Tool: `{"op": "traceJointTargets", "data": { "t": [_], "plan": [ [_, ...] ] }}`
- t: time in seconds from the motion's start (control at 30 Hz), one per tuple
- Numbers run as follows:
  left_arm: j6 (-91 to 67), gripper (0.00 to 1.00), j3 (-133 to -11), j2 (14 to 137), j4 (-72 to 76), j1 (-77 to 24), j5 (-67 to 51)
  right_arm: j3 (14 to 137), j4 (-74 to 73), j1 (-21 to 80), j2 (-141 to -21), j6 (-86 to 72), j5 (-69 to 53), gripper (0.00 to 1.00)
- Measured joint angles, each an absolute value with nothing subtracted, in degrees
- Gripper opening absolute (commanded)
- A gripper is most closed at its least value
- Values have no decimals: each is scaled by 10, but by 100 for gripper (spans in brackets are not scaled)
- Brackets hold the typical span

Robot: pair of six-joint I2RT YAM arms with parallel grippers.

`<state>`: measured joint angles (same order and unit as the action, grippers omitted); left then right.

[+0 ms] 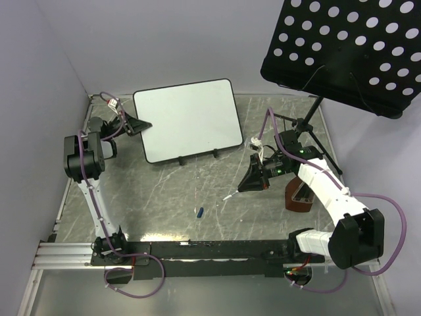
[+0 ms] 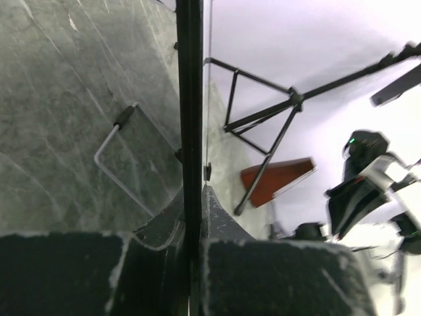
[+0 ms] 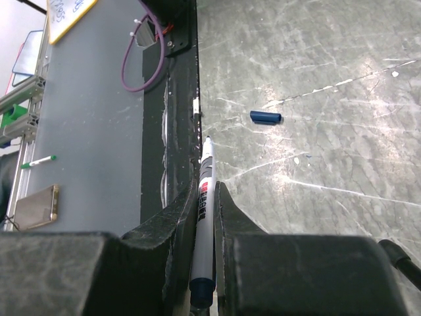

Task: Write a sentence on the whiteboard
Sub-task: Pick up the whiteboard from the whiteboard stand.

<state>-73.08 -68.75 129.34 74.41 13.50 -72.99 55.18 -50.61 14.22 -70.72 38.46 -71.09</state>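
The whiteboard (image 1: 187, 122) stands propped on its small feet at the back of the table, its white face blank; no sentence shows on it. My left gripper (image 1: 141, 125) is at the board's left edge. In the left wrist view the board's black rim (image 2: 191, 79) runs edge-on between the jaws, and the left gripper (image 2: 192, 197) is shut on it. My right gripper (image 1: 253, 181) hovers right of centre, shut on a white marker (image 3: 208, 158) with its tip (image 1: 227, 196) uncapped and pointing down-left.
A blue marker cap (image 1: 199, 212) lies on the table near the front. A black perforated music-stand panel (image 1: 348, 49) overhangs the back right, its tripod (image 1: 306, 125) beside the board. A red-brown object (image 1: 299, 197) sits by the right arm.
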Motion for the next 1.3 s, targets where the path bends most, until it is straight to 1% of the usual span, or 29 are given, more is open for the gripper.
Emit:
{"op": "traceJointTargets", "data": {
  "t": [0.17,0.27,0.37,0.63,0.73,1.03,1.17,1.3],
  "plan": [
    [-795,1,-698,1293,743,135,-721,552,-507,142,-707,385,-711,0],
    [-802,1,-702,1293,742,135,-721,552,-507,142,-707,385,-711,0],
    [-780,1,-699,1282,733,135,-721,552,-507,142,-707,385,-711,0],
    [-618,1,-658,1180,717,135,-722,552,-508,142,-707,386,-711,0],
    [-615,1,-658,1168,720,135,-720,552,-508,142,-707,386,-711,0],
    [-712,1,-672,1176,713,134,-702,552,-509,142,-707,386,-711,0],
    [-690,1,-671,1161,707,129,-691,552,-510,142,-707,387,-711,0],
    [-620,1,-641,1104,692,120,-681,552,-512,142,-707,388,-711,0]
  ]
}}
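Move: The left fingers are already shut on the whiteboard's left edge, at mid-height; the whiteboard's middle lies about 16 cm to the right, 4 cm farther out and level with the hand. The stand's two front arms are about 9 cm back, 19 cm right and 10 cm lower, and the blue cap lies some 25 cm back and 20 cm right on the table. From the right hand, which holds the marker, the whiteboard's middle is about 32 cm ahead, 21 cm left and slightly lower. Upward in two pulls with a brief near-pause between them, the left hand raises the whiteboard by its left edge some 10 cm away from the stand, drawing back a little towards the base at the end. The wrist rolls about 20 degrees on the way, bringing the board's top back towards the robot, while the fingers keep their pinch. ##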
